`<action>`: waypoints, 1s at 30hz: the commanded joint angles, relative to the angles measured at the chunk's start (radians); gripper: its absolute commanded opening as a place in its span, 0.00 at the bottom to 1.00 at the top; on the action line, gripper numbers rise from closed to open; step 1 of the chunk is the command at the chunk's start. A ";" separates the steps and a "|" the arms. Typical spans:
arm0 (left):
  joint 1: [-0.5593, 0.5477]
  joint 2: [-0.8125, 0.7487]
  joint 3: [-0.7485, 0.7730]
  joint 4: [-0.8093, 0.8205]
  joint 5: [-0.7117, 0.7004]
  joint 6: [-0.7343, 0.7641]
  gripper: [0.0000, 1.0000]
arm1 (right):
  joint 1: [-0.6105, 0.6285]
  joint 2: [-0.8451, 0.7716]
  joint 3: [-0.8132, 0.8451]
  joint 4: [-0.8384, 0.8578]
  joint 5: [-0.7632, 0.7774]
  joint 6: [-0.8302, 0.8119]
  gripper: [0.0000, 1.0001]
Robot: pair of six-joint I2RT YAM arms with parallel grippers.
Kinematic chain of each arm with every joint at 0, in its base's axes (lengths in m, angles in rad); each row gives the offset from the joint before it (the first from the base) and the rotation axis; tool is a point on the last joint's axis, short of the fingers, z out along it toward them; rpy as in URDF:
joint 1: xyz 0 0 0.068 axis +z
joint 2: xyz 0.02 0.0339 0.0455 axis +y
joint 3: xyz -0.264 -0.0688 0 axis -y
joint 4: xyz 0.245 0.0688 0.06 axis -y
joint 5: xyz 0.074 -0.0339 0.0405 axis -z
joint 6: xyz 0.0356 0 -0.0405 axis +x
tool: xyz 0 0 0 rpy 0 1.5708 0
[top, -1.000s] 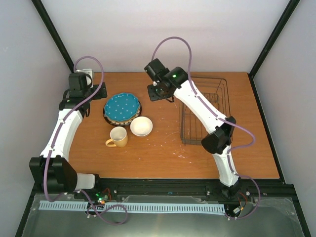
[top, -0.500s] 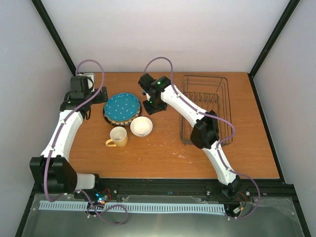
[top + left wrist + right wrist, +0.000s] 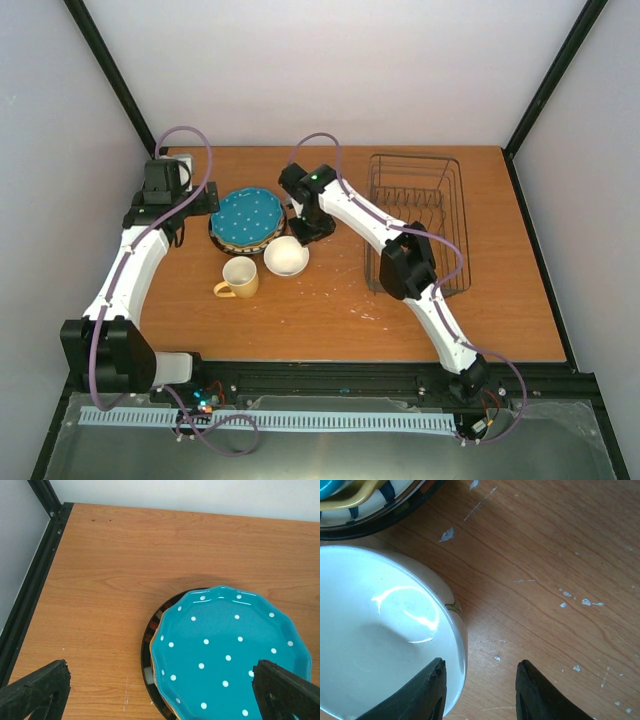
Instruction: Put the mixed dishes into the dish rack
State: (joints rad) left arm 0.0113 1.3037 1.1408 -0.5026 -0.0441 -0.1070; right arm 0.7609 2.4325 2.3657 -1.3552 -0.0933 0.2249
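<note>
The teal white-dotted plate (image 3: 248, 217) tops a stack at the left middle of the table. Under it show the orange-yellow plate's thin edge (image 3: 153, 656) and the black-and-white striped-rim plate (image 3: 146, 667). The cream bowl (image 3: 287, 256) and the yellow mug (image 3: 240, 277) stand just in front of the stack. My right gripper (image 3: 481, 665) is open and low over the bowl (image 3: 380, 630). Its left finger is over the bowl's inside, its right finger over the table, the rim between them. My left gripper (image 3: 160, 667) is open and empty, over the stack's left edge.
The dark wire dish rack (image 3: 415, 215) stands at the right back of the table with nothing in it. A black frame post (image 3: 30, 590) runs along the table's left edge, close to my left arm. White walls close the back and sides.
My right gripper has swung from beside the rack's back left corner, left and toward me, down to the cream bowl. The left arm has barely moved. The dishes have not moved.
</note>
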 commanded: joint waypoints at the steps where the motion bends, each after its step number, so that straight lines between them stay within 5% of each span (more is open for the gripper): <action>1: 0.003 -0.030 -0.008 -0.017 0.007 -0.015 1.00 | 0.009 0.023 -0.004 0.001 -0.033 -0.016 0.38; 18: 0.003 -0.049 -0.036 -0.013 0.014 -0.013 1.00 | 0.017 0.081 -0.024 0.007 -0.057 -0.026 0.03; 30: -0.078 -0.087 0.082 0.002 0.025 0.130 1.00 | -0.029 -0.035 0.083 -0.124 -0.051 0.092 0.03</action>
State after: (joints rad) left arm -0.0021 1.2774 1.1263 -0.5320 -0.0013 -0.0792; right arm 0.7643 2.4897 2.3703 -1.3754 -0.1490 0.2401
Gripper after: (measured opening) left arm 0.997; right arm 0.059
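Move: Just back and to the left of the right hand sits the white bowl, its middle about 4 cm back, 5 cm left and 5 cm below; its near rim lies almost under the open fingers. The stacked plates are roughly 6 cm ahead and 14 cm left of this hand, the mug some 8 cm back and 15 cm left. From the left hand the bowl is about 19 cm right, 8 cm back and 20 cm lower. Sinking about 3 cm over the bowl's forward right rim while easing a little back and left, the right hand closes its half-open fingers and pinches the wall, one finger inside and one outside. It keeps that grip and at the very end starts to edge up and to the right. ##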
